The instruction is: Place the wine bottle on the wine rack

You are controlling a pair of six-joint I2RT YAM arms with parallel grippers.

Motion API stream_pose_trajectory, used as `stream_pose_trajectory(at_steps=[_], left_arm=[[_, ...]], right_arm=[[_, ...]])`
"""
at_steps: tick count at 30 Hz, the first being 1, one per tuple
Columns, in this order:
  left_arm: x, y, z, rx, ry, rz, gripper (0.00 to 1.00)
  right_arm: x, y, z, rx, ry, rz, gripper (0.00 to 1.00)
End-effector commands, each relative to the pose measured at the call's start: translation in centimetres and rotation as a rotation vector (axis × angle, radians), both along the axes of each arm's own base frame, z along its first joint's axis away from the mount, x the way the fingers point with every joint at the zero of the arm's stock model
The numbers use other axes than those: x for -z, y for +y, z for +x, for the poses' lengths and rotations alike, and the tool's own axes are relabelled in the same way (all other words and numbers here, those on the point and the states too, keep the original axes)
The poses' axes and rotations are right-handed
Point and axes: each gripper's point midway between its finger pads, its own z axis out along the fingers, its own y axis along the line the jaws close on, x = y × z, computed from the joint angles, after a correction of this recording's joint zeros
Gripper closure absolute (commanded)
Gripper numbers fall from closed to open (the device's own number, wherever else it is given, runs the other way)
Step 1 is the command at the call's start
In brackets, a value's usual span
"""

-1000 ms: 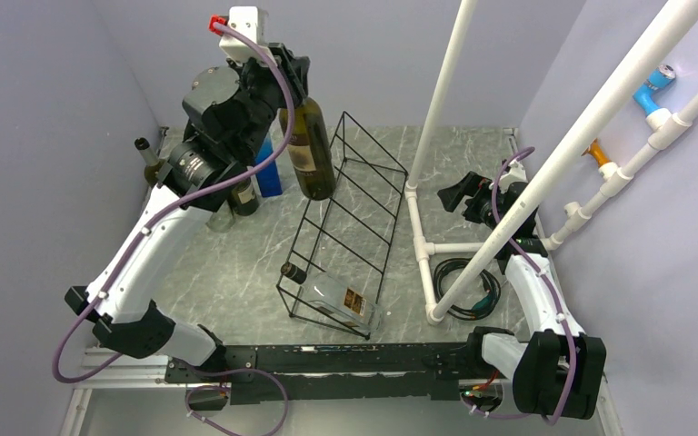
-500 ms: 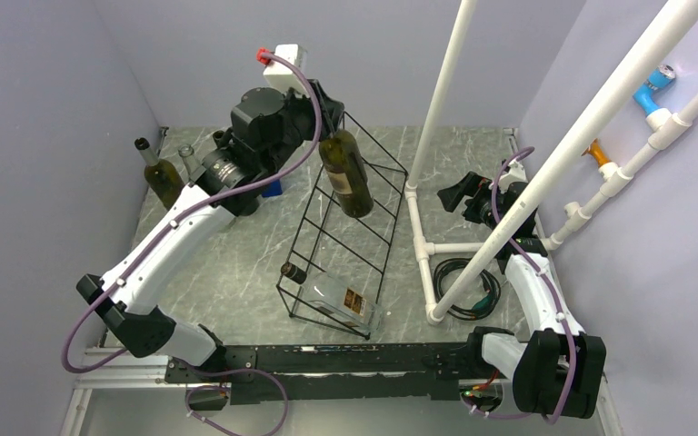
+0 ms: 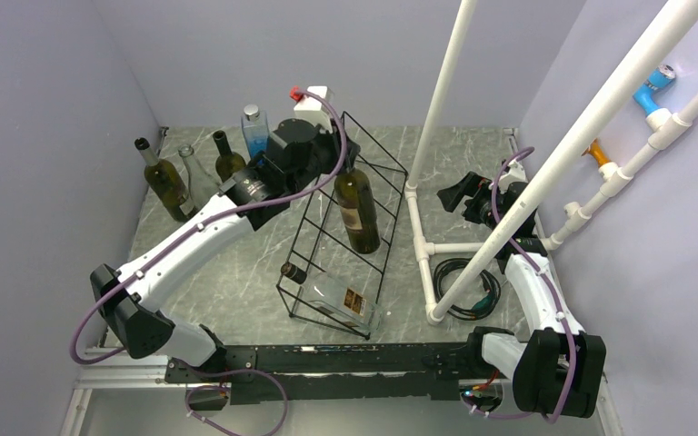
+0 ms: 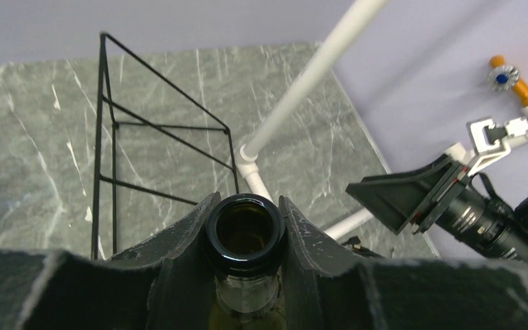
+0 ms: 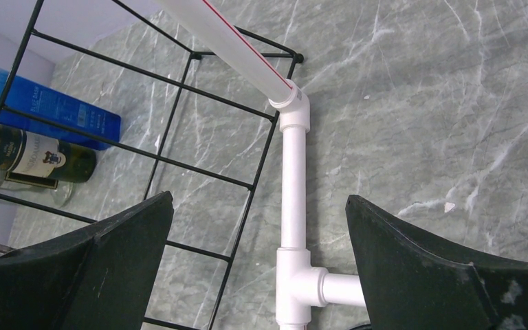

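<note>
My left gripper point(image 3: 343, 169) is shut on the neck of a dark green wine bottle point(image 3: 358, 211) with a tan label. The bottle hangs base-down, slightly tilted, over the slanted grid of the black wire wine rack point(image 3: 388, 213); I cannot tell if they touch. In the left wrist view the bottle's open mouth point(image 4: 245, 230) sits between my left gripper's point(image 4: 245, 221) fingers, with the rack point(image 4: 113, 125) beyond. A clear bottle point(image 3: 338, 296) lies in the rack's near end. My right gripper point(image 3: 455, 193) is open right of the rack; in its own view the gripper point(image 5: 258, 206) is empty above the floor.
Several upright bottles point(image 3: 165, 179) and a blue-tinted bottle point(image 3: 254, 133) stand at the back left. A white pipe frame point(image 3: 423, 247) runs along the rack's right side, with slanted poles overhead. A coiled cable point(image 3: 464, 278) lies beside it. The blue-tinted bottle point(image 5: 55, 106) shows behind the rack.
My left arm has swung the wine bottle right and down, from the back-left bottles to over the rack's grid. The right arm has not moved.
</note>
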Motion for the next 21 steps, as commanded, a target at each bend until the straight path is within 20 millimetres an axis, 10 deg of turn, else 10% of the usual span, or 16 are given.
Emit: stream_pose_trajectory(at_steps=[1,21], left_arm=[[-6.1,0.1,-1.8,0.009,-0.133,-0.219,1.0],[1.2,0.5,-2.3,-0.038,-0.064,-0.245,1.0]], right_arm=[[-1.4,0.2,0.6,-0.014,-0.061,-0.001,0.0],[-1.4,0.1,0.5,-0.008,-0.07,-0.002,0.0]])
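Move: The left hand holds the dark wine bottle by its neck; the free part of the wine rack it is taken to lies about 6 cm back, 3 cm to the right and 27 cm below. In the rack the clear bottle lies some 19 cm back, 3 cm left, 30 cm below the hand; the blue bottle stands about 4 cm ahead and 16 cm left, 24 cm lower. From the idle right hand that free part is roughly 8 cm back, 27 cm left, 8 cm below. Keeping its pinch on the neck, the left hand lowers the wine bottle about 8 cm towards the wine rack. ##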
